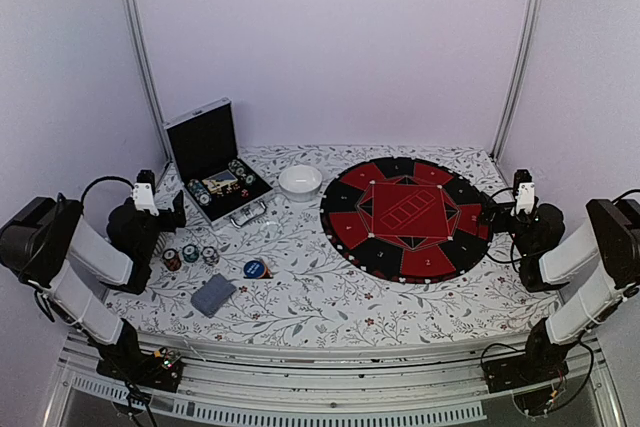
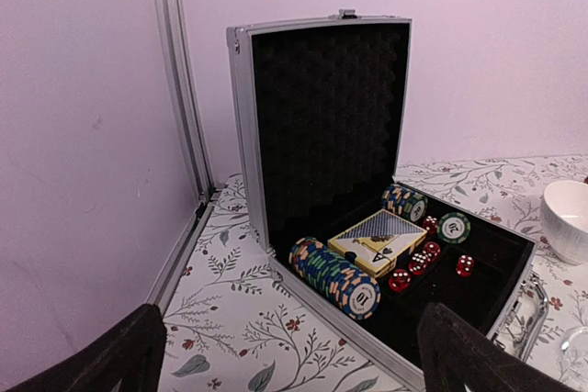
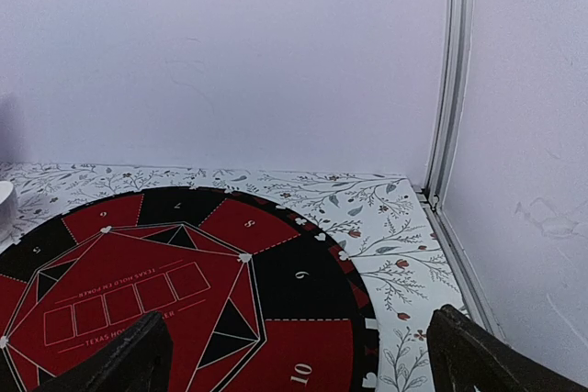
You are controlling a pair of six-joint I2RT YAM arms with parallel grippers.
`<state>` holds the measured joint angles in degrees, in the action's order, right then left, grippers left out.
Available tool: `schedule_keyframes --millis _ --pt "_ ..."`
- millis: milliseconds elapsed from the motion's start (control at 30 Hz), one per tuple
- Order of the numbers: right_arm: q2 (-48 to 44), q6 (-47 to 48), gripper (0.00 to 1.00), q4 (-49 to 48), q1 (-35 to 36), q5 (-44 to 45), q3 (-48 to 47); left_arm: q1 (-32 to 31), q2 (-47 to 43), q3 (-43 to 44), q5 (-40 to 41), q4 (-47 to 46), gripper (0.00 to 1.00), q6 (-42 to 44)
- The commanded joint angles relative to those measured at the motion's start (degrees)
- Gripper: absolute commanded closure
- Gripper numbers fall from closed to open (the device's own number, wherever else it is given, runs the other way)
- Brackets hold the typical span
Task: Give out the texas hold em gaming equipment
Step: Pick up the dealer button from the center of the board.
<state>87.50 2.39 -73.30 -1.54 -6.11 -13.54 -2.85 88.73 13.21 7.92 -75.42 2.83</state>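
Three small stacks of poker chips, red (image 1: 172, 259), teal (image 1: 190, 253) and black (image 1: 210, 255), stand on the floral table left of centre. A blue and orange marker disc (image 1: 257, 269) lies beside them, and a stack of grey-blue playing cards (image 1: 213, 294) lies nearer the front. More chips (image 2: 335, 275), a card box (image 2: 377, 240) and red dice (image 2: 413, 263) sit in the open case (image 2: 322, 126). My left gripper (image 1: 180, 209) (image 2: 294, 364) hovers open before the case, holding nothing. Open and bare, my right gripper (image 1: 487, 215) (image 3: 299, 364) sits at the right edge of the round red and black mat (image 3: 184, 291).
A white bowl (image 1: 300, 181) (image 2: 565, 218) stands between the case (image 1: 210, 162) and the round mat (image 1: 405, 217). The case's handle (image 2: 528, 314) juts out at its front. Metal frame posts (image 1: 140, 47) (image 3: 450, 80) and pale walls close the back corners.
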Motion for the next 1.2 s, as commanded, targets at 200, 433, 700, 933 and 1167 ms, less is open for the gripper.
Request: schedule_keyframes --millis 200,433,700,933,1167 --pt "0.66 -0.38 0.01 0.39 -0.25 0.37 -0.85 0.61 0.22 0.61 -0.51 0.07 0.02 0.21" --pt "-8.52 -1.63 0.01 11.61 -0.21 4.79 -2.72 1.34 -7.15 1.8 2.4 8.56 0.02 -1.61" --pt "-26.89 -11.23 0.01 39.98 -0.19 -4.02 -16.4 -0.48 -27.83 13.1 4.61 29.5 0.02 -4.17" --pt "-30.75 -23.68 0.01 47.75 -0.16 -30.86 -25.64 -9.28 -31.55 32.36 -5.18 63.47 0.02 -7.52" --pt "-29.93 -29.41 0.01 57.87 13.39 -29.44 -28.07 -27.72 -27.02 38.59 -8.89 89.75 0.02 -8.47"
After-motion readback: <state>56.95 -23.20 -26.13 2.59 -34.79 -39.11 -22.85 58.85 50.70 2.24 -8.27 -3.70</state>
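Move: The dealer button, which I take to be the blue disc on the open table, lies roughly 20 cm to my left hand's right, 14 cm back and 14 cm below. The chip stacks stand about 9 cm back and 3 cm right of that hand, the card box some 22 cm back and 11 cm right, and the case about 11 cm ahead and 9 cm right. From my right hand the button is nearly 60 cm left and 14 cm back. I lift both empty, open hands clear of the table. My left hand climbs about 25 cm, then swings some 15 cm right over the case side, sinking slightly, tipping up on the way, levelling again and turning about 25 degrees clockwise. My right hand rises to around 20 cm, then goes about 10 cm left and a little back, turning counter-clockwise and rolling its left side up. ##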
